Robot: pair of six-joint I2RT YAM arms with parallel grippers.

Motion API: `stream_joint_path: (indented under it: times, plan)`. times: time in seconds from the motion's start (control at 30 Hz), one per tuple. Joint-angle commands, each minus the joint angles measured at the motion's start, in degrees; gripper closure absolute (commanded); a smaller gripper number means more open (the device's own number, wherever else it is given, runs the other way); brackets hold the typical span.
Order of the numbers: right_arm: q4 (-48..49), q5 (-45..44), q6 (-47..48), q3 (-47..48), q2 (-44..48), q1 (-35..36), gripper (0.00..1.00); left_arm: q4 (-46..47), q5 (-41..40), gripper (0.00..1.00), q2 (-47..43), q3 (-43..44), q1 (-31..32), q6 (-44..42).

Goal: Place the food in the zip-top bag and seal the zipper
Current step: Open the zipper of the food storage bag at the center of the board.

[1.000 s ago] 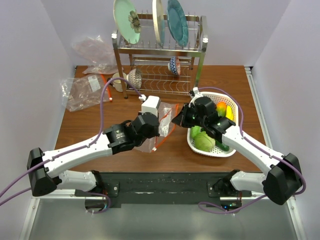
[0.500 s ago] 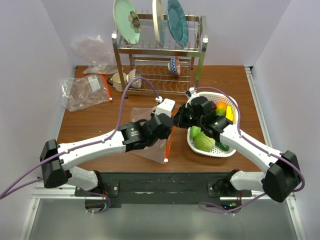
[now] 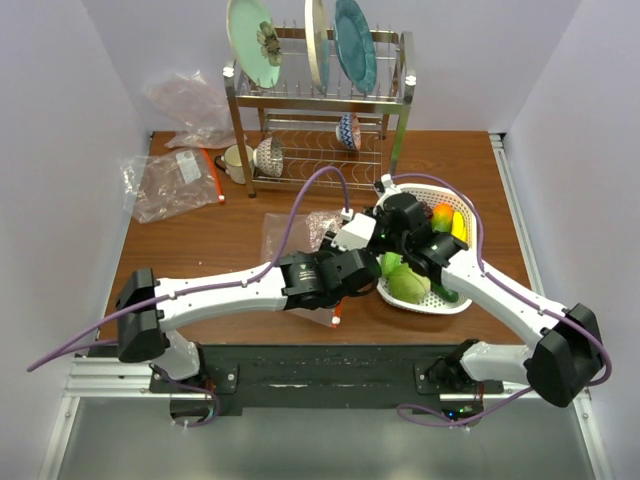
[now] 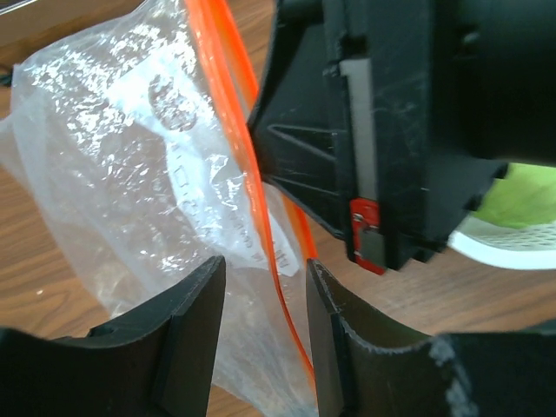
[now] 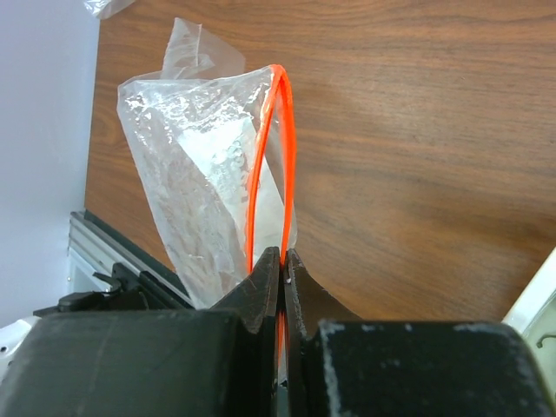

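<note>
The zip-top bag [image 3: 290, 232] is clear and crumpled, at the table's middle. My right gripper [image 5: 282, 261] is shut on its orange-red zipper [image 5: 285, 130], which loops away from the jaws with the mouth parted. My left gripper [image 4: 265, 326] is open, its fingers [image 4: 187, 334] standing either side of one zipper strand [image 4: 261, 217], close beside the right gripper's black body [image 4: 391, 130]. The food lies in the white mesh basket [image 3: 455, 303]: a green cabbage [image 3: 408, 285], an orange fruit [image 3: 442, 215], a yellow banana [image 3: 459, 226] and a cucumber [image 3: 446, 294].
A metal dish rack [image 3: 320, 120] with plates and a bowl stands at the back. Two other clear bags [image 3: 170, 182] lie at the back left beside a mug [image 3: 238, 160]. Both arms crowd together left of the basket.
My left arm has swung right, up against the right gripper, and its jaws have opened. The bag has come down from the left gripper and hangs from the right one.
</note>
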State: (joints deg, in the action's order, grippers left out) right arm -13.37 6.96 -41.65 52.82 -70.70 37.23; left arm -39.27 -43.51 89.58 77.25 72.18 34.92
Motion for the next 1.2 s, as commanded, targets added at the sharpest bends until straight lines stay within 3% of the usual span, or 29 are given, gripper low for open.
stream_joint_path:
  times: [0.0, 0.23, 0.4, 0.53, 0.8, 0.9, 1.0, 1.03, 1.17]
  plan:
    - [-0.26, -0.99, -0.89, 2.64, 2.14, 0.38, 1.00, -5.55, -7.73, 0.54, 2.08, 3.69, 0.94, 5.24]
    - [-0.96, -1.51, -0.72, 2.64, 2.75, 0.38, 1.00, -16.70, -13.71, 0.64, 6.39, 8.35, 1.65, 12.54]
    - [-1.31, -2.65, -0.54, 1.94, 2.76, 0.38, 1.00, -17.95, -13.10, 0.86, 6.05, 9.32, 1.73, 13.51]
    - [-1.14, -3.80, -0.01, 0.45, 2.06, 0.38, 1.00, -15.93, -9.94, 0.98, 4.29, 9.49, 1.73, 11.23]
    - [1.15, -5.02, 0.51, -2.89, 0.56, 0.38, 0.98, -15.05, -7.21, 1.00, -0.46, 8.88, 1.03, 9.56]
    - [0.19, -5.47, 1.91, -2.46, 0.12, 0.30, 0.94, -13.30, -5.98, 1.00, -2.30, 7.31, -1.16, 7.72]
    - [-0.52, -6.08, 2.71, -2.46, -0.06, 0.38, 0.78, -10.84, -4.40, 1.00, -3.97, 4.59, -4.15, 5.87]
    - [-0.52, -5.39, 2.89, -2.63, 0.03, 0.38, 0.69, -10.31, -3.70, 1.00, -4.50, 3.88, -4.85, 5.52]
    - [1.23, -2.40, 3.42, -3.95, 0.65, 0.38, 0.51, -6.45, -2.99, 1.00, -7.57, 0.89, -6.62, 2.80]
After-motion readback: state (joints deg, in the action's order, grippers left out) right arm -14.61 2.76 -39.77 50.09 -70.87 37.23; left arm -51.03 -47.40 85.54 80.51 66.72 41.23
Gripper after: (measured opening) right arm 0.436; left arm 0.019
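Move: The bag's orange zipper already runs between the left hand's open fingers, its left lip level with them and about 1 cm to the right. The right hand, shut, still pinches the zipper right at its fingertips. The food basket's middle lies roughly 18 cm to the right of this right hand, 3 cm ahead and 12 cm below; the cabbage in it is about 14 cm right, 4 cm back and 11 cm below. Left hand shuts on the left zipper lip, drawing it about 6 cm left and up; right sinks and opens. ##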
